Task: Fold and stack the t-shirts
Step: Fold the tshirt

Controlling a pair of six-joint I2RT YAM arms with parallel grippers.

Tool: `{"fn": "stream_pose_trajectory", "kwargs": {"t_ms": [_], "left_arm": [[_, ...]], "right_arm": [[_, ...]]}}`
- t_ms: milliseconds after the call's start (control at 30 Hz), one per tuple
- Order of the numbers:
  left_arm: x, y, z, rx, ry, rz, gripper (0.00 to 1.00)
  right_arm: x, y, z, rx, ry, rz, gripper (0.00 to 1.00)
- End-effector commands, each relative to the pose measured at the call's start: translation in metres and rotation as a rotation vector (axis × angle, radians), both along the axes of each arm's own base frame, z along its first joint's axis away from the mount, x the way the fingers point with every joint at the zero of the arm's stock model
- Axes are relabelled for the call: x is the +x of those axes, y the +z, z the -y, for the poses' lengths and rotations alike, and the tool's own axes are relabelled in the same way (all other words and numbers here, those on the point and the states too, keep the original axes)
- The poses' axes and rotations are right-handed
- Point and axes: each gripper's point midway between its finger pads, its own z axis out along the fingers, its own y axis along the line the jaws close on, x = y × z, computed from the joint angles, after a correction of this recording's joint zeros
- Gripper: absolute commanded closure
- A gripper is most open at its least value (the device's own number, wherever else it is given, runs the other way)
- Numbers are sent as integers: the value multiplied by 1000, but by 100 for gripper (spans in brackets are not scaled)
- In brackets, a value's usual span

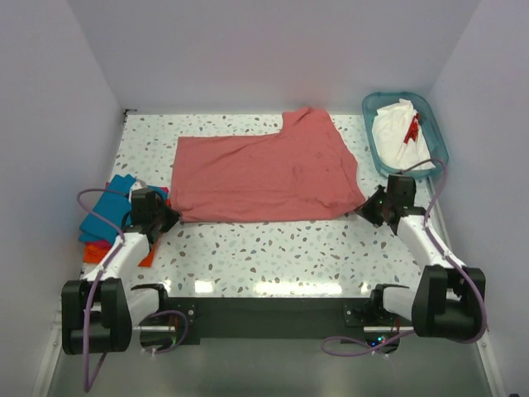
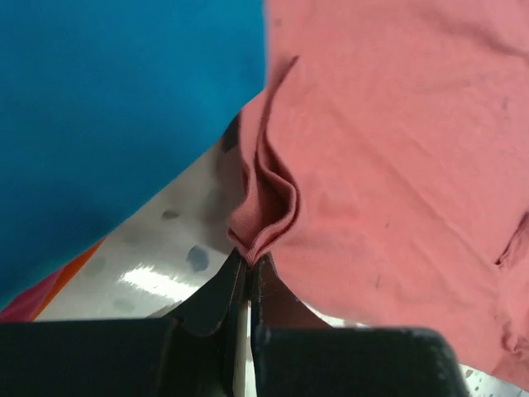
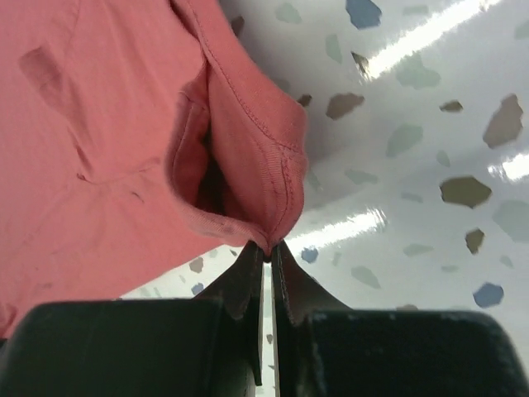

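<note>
A large salmon-red t-shirt [image 1: 264, 174] lies spread across the middle of the speckled table [image 1: 264, 248]. My left gripper [image 1: 169, 217] is shut on its near-left corner; in the left wrist view the pinched hem [image 2: 256, 240] bunches right at the gripper [image 2: 250, 263]. My right gripper [image 1: 369, 207] is shut on the near-right corner, where a folded hem [image 3: 264, 190] rises from the gripper [image 3: 269, 248]. A teal blue t-shirt [image 1: 106, 217] lies on an orange one [image 1: 97, 248] at the left edge. A white t-shirt with a red mark [image 1: 398, 132] sits in the basket.
A teal plastic basket [image 1: 436, 136] stands at the back right corner. White walls close in the table on three sides. The folded pile at the left sits just behind my left arm, and the teal cloth [image 2: 116, 116] fills the left of that wrist's view.
</note>
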Motion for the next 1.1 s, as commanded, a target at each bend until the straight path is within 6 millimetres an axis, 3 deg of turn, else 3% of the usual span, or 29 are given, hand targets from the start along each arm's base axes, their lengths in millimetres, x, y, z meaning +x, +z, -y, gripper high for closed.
{"fn": "stream_pose_trajectory", "kwargs": {"t_ms": [0, 100, 300, 467, 633, 700, 733, 767, 833, 867, 933, 967, 1033, 1067], "left_arm": [[-30, -15, -6, -3, 65, -69, 100], [-45, -22, -10, 2, 108, -104, 100], [-64, -33, -14, 25, 125, -176, 100], [-74, -36, -13, 20, 126, -208, 100], [-79, -25, -8, -10, 122, -176, 98], [-80, -20, -4, -25, 113, -170, 82], [-79, -14, -3, -33, 109, -151, 73], [-79, -9, -2, -36, 108, -151, 57], [-74, 6, -3, -30, 101, -115, 41], [-66, 22, -1, -35, 86, -78, 30], [-55, 41, -3, -13, 71, -29, 25], [-42, 65, -5, 1, 65, 34, 23], [-21, 82, -5, 21, 29, 86, 23], [-2, 107, -4, 23, 17, 166, 24]], "right_arm": [[-22, 3, 9, -36, -44, -25, 100], [-40, -2, 25, -94, -90, -80, 100], [-49, 0, 52, -99, -161, -106, 100], [-58, -8, 61, -100, -190, -133, 100], [-68, -11, 64, -84, -197, -147, 98], [-71, -9, 65, -81, -207, -148, 88], [-71, -4, 65, -84, -211, -130, 74], [-73, -3, 63, -79, -210, -130, 64], [-70, 11, 64, -82, -212, -86, 38], [-64, 18, 64, -84, -207, -53, 32], [-51, 37, 64, -93, -176, 7, 25], [-41, 42, 58, -61, -139, 35, 25], [-18, 57, 51, -49, -82, 109, 25], [2, 58, 38, -50, -24, 134, 25]]}}
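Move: Each hand already holds a near corner of the red t-shirt, just above the table. The left hand's corner is bound for a spot about 8 cm straight back and 4 cm down; the blue folded shirt lies some 16 cm to its left and 3 cm ahead. The right hand's spot is roughly 7 cm back, 6 cm to its right and 3 cm down; the basket stands some 26 cm ahead and 15 cm right of that hand. Still pinching the near corners, both hands draw the shirt back about 7–8 cm towards the robot. The left sinks some 3 cm on the way, while the right swings about 6 cm to its right, turning some 10 degrees clockwise. Then both open wide, let go, and lift off up and slightly forward, the left about 8 cm up, the right about 4. ##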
